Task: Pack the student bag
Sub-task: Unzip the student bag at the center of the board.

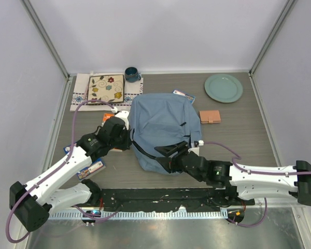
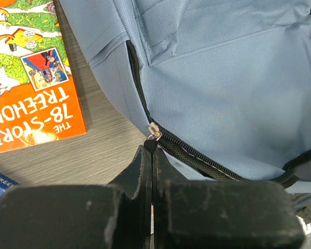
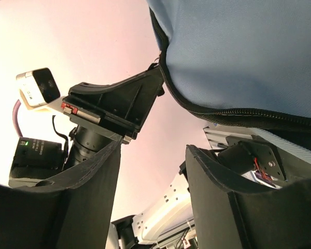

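Observation:
The student bag (image 1: pixel 160 122) is a dusty-blue backpack lying flat mid-table, seen close up in the left wrist view (image 2: pixel 223 78) and from the side in the right wrist view (image 3: pixel 249 52). My left gripper (image 2: pixel 153 153) is at the bag's left edge (image 1: pixel 128 140), shut on the black zipper pull (image 2: pixel 152 144) just below the metal slider (image 2: pixel 154 130). My right gripper (image 3: pixel 153 171) stands open with nothing between its fingers, just above the bag's near edge (image 1: pixel 170 151). An orange book (image 2: pixel 26 78) lies beside the bag.
A floral book on a patterned cloth (image 1: pixel 106 88) and a dark mug (image 1: pixel 132 74) sit at the back left. A green plate (image 1: pixel 224 87) and a brown wallet (image 1: pixel 210 116) lie to the right. Another book (image 1: pixel 90 168) lies under my left arm; one (image 1: pixel 184 95) pokes out behind the bag.

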`<state>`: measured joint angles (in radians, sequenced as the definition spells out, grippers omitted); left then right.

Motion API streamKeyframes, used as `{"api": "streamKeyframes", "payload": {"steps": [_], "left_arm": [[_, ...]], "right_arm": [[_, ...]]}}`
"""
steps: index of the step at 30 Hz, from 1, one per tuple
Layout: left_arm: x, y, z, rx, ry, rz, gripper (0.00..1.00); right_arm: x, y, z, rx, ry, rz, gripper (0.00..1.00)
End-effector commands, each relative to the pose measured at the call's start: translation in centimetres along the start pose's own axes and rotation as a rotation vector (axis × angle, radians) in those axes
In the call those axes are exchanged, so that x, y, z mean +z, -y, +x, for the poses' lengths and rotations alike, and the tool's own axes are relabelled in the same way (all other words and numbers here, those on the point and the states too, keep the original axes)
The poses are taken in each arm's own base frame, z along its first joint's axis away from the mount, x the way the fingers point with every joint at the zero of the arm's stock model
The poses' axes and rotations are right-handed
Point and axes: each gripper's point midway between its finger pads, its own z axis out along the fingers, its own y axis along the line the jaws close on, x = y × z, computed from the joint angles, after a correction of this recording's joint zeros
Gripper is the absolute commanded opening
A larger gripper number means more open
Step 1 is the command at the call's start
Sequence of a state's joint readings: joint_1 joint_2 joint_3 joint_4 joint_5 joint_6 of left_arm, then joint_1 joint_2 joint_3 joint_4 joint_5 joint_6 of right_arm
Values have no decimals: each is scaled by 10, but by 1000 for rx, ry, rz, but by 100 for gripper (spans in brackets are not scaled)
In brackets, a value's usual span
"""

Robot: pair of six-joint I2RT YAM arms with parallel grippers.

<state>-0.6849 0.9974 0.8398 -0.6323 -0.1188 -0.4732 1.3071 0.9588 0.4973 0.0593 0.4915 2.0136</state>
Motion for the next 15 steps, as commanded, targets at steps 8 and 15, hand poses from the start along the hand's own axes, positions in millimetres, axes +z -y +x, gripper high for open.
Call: {"api": "streamKeyframes", "payload": {"steps": [8, 15], "left_arm": [[-8, 16, -16, -34, 75, 82, 0], [-14, 19, -15, -29, 86, 98, 0]], "right_arm": [[23, -20, 47, 124, -115, 16, 59], [48, -17, 53, 156, -84, 18, 60]]}}
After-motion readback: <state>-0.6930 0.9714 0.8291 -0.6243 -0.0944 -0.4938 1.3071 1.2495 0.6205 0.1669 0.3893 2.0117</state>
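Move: Pinched shut in the left fingers already, the zipper pull lies about 13 cm to the left of the open right hand, some 7 cm ahead and 5 cm lower. The bag's open zipper edge, short of the pull, is roughly 8 cm to the right hand's left, 3 cm ahead and 5 cm below; from the left hand that edge is about 5 cm back, 5 cm right and 1 cm down. The orange book sits some 10 cm left of the left hand, 5 cm ahead and 8 cm lower. Sweeping left nearly 6 cm and dipping about 2 cm, the right hand carries its open fingers over the bag's front, along the open zipper edge towards the pull, picking up speed after a short wait and turning slightly counter-clockwise. The left hand keeps its pinch on the zipper pull and all but holds its place. ##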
